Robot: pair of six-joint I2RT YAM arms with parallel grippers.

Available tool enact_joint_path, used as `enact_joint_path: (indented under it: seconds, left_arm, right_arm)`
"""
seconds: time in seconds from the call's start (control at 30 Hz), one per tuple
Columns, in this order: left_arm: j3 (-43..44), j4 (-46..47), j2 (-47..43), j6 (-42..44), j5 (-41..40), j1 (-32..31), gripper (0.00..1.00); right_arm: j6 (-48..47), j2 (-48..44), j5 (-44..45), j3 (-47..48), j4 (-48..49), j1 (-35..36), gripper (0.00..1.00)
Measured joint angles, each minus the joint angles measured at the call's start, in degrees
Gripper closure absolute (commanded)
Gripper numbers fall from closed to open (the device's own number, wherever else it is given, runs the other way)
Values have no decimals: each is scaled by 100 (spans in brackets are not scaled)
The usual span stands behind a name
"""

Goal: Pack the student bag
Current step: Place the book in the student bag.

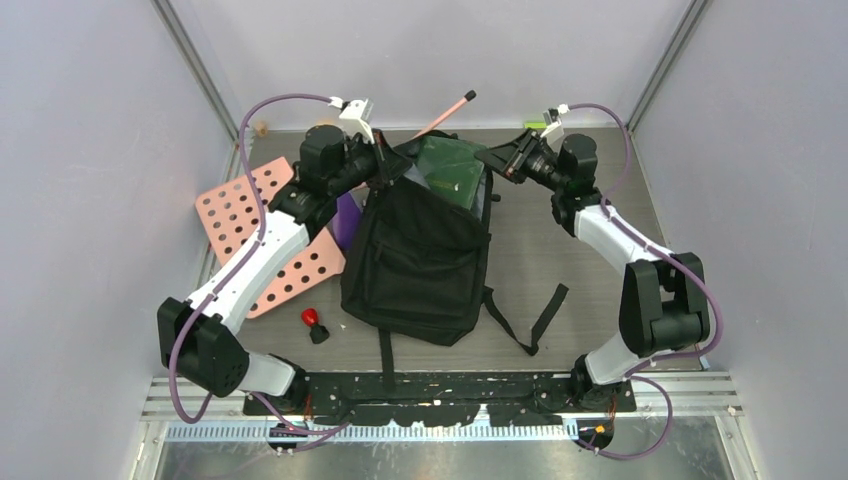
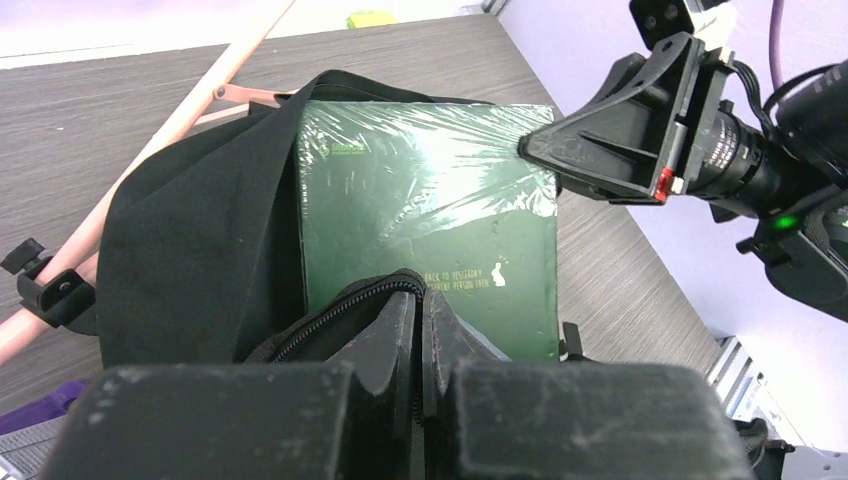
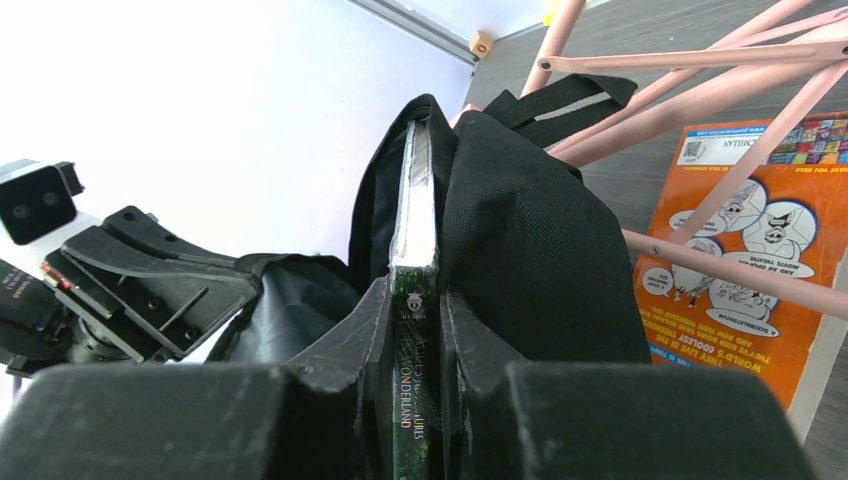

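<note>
The student bag (image 1: 415,260), a large black backpack, lies in the middle of the table with its open top facing away. A dark green shrink-wrapped book (image 1: 452,168) stands partly inside that opening. My left gripper (image 1: 388,165) is shut on the bag's zipper rim (image 2: 340,312), holding the mouth up; its fingertips (image 2: 422,300) meet over the fabric. My right gripper (image 1: 494,160) is shut on the book, the spine (image 3: 413,330) pinched between its fingers (image 3: 365,320). In the left wrist view the right gripper (image 2: 545,150) sits at the book's (image 2: 430,200) far right corner.
A pink perforated board (image 1: 262,235) and a purple item (image 1: 347,220) lie left of the bag. A small red and black object (image 1: 314,322) sits near the front. A pink rod (image 1: 445,112) leans behind the bag. An orange book (image 3: 740,250) lies under pink rack legs (image 3: 700,90).
</note>
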Motion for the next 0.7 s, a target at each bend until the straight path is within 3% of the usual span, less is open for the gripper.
enact_joint_path:
  seconds: [0.17,0.5,0.7]
  left_arm:
    - [70,26,0,-160,24,0,100]
    - [492,-439,367,-313,330,-15,100]
    - [568,-754,621,-310,531,-28,100]
  right_arm:
    - [273,-227,144,-293,332,20,99]
    - [688,-39,72,-1320,2127,160,99]
    - [-129,-11,251,-1342,1373,557,99]
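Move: The green book, gripped near its upper right edge by the right hand, stands half inside the bag. Its middle is some 5 cm left of that hand, 3 cm back and 10 cm below. The bag's body hangs about 18 cm back, 11 cm left and 17 cm down. From the left hand, which holds the zipped rim, the book's middle is roughly 7 cm right, 1 cm back and 12 cm down, and the purple box 16 cm left, 8 cm back, 26 cm down. The green book is drawn down and back towards the bases, then also leftward, by the right hand, which keeps its pinch and nears the left hand, sinking about 5 cm. The left hand keeps the zipped rim pinched shut in its fingers, lifts by a centimetre, then sinks past its starting height while easing right, tipping down some 10 degrees. ##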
